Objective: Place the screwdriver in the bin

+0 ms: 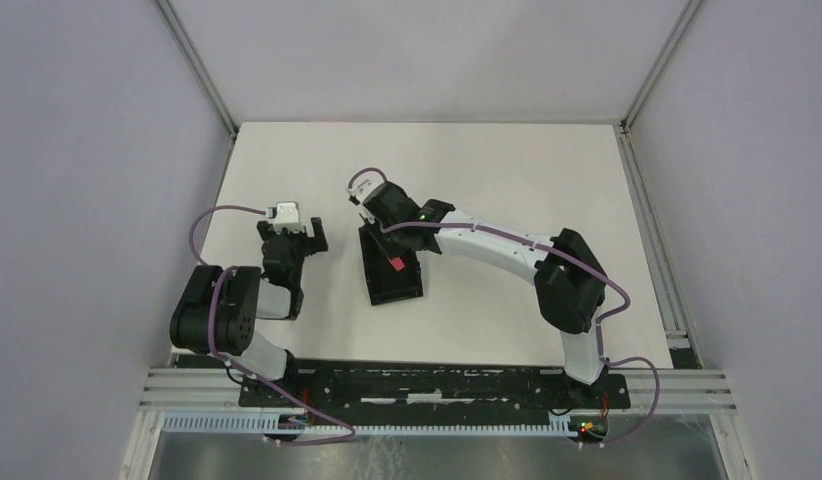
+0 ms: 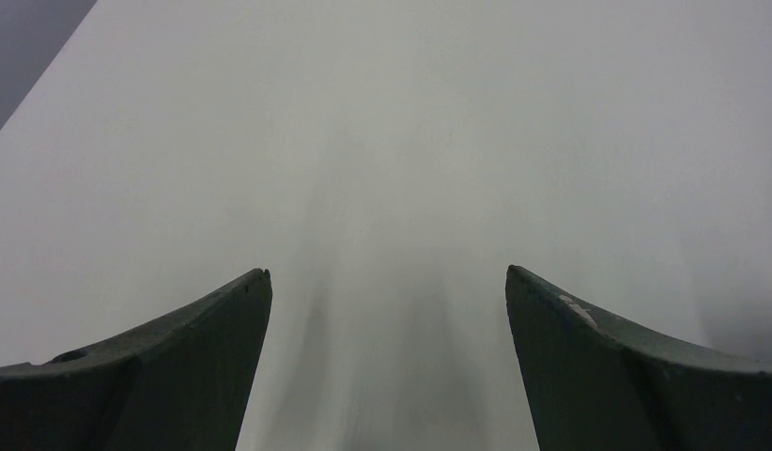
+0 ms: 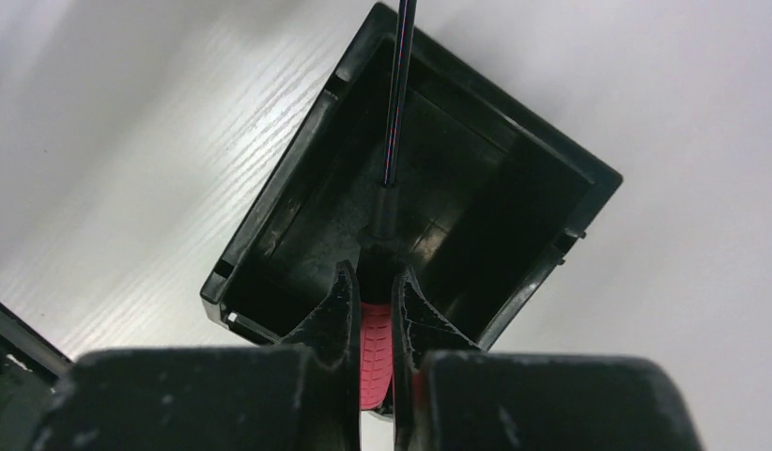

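Observation:
The screwdriver (image 3: 375, 349) has a ribbed red handle and a thin dark shaft. My right gripper (image 3: 373, 282) is shut on the handle and holds it over the bin (image 3: 286, 183), a small black open tray. The shaft points across the bin's inside toward its far corner. In the top view the red handle (image 1: 395, 263) shows over the bin (image 1: 399, 291) at the table's middle, under my right gripper (image 1: 397, 250). My left gripper (image 1: 307, 236) is open and empty, left of the bin. In its wrist view the left gripper (image 2: 387, 277) has only bare table between its fingers.
The white table (image 1: 507, 170) is walled by grey panels on the left, right and back. A metal rail (image 1: 437, 385) with the arm bases runs along the near edge. The right arm's elbow (image 1: 569, 282) stands right of the bin.

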Tool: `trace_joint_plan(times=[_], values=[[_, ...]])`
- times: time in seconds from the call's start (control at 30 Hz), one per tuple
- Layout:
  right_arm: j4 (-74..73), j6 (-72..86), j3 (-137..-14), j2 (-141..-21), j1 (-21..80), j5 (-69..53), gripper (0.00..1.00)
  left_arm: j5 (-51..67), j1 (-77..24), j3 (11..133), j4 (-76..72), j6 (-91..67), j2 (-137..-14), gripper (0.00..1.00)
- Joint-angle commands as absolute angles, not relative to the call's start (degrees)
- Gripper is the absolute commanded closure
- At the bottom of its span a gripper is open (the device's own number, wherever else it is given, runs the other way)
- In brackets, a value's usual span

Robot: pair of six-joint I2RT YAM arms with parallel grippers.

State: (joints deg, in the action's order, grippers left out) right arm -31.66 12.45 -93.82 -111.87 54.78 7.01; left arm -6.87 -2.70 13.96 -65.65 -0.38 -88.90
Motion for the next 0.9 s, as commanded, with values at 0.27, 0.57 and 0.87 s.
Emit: trace_joint_plan(times=[0.27, 0.57, 0.87], values=[[-26.81, 8.64, -87.15, -112.08, 56.18, 9.38, 1.0, -6.42, -2.55, 14.22, -67.24, -1.23, -88.15, 0.0], [-26.96, 11.2, -89.71, -110.97, 56.6, 11.36, 0.58, -6.42, -2.48, 14.24, -67.24, -1.23, -88.14, 0.0], [-25.33, 12.2, -90.1, -102.81, 56.56, 13.96, 0.18, -6.37, -2.49, 14.17, -67.24, -1.26, -88.15, 0.0]])
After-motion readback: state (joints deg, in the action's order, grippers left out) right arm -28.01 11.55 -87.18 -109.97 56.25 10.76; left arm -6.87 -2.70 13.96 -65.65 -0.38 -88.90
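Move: The screwdriver is already pinched between the right fingers, with the bin almost straight below: the bin's middle is about 9 cm down and 1 cm ahead, neither left nor right. The parked left gripper stands roughly 22 cm to the left, 8 cm farther out and some 5 cm lower. From the left hand the bin lies about 22 cm to the right, 7 cm back and some 5 cm down. The screwdriver is lowered into the bin by the right hand, which sinks about 4.5 cm while easing slightly back and to the right. There the fingers open from nearly shut to a little over half wide, letting go of the handle, and the empty hand then lifts up some 2.5 cm, still over the bin. ##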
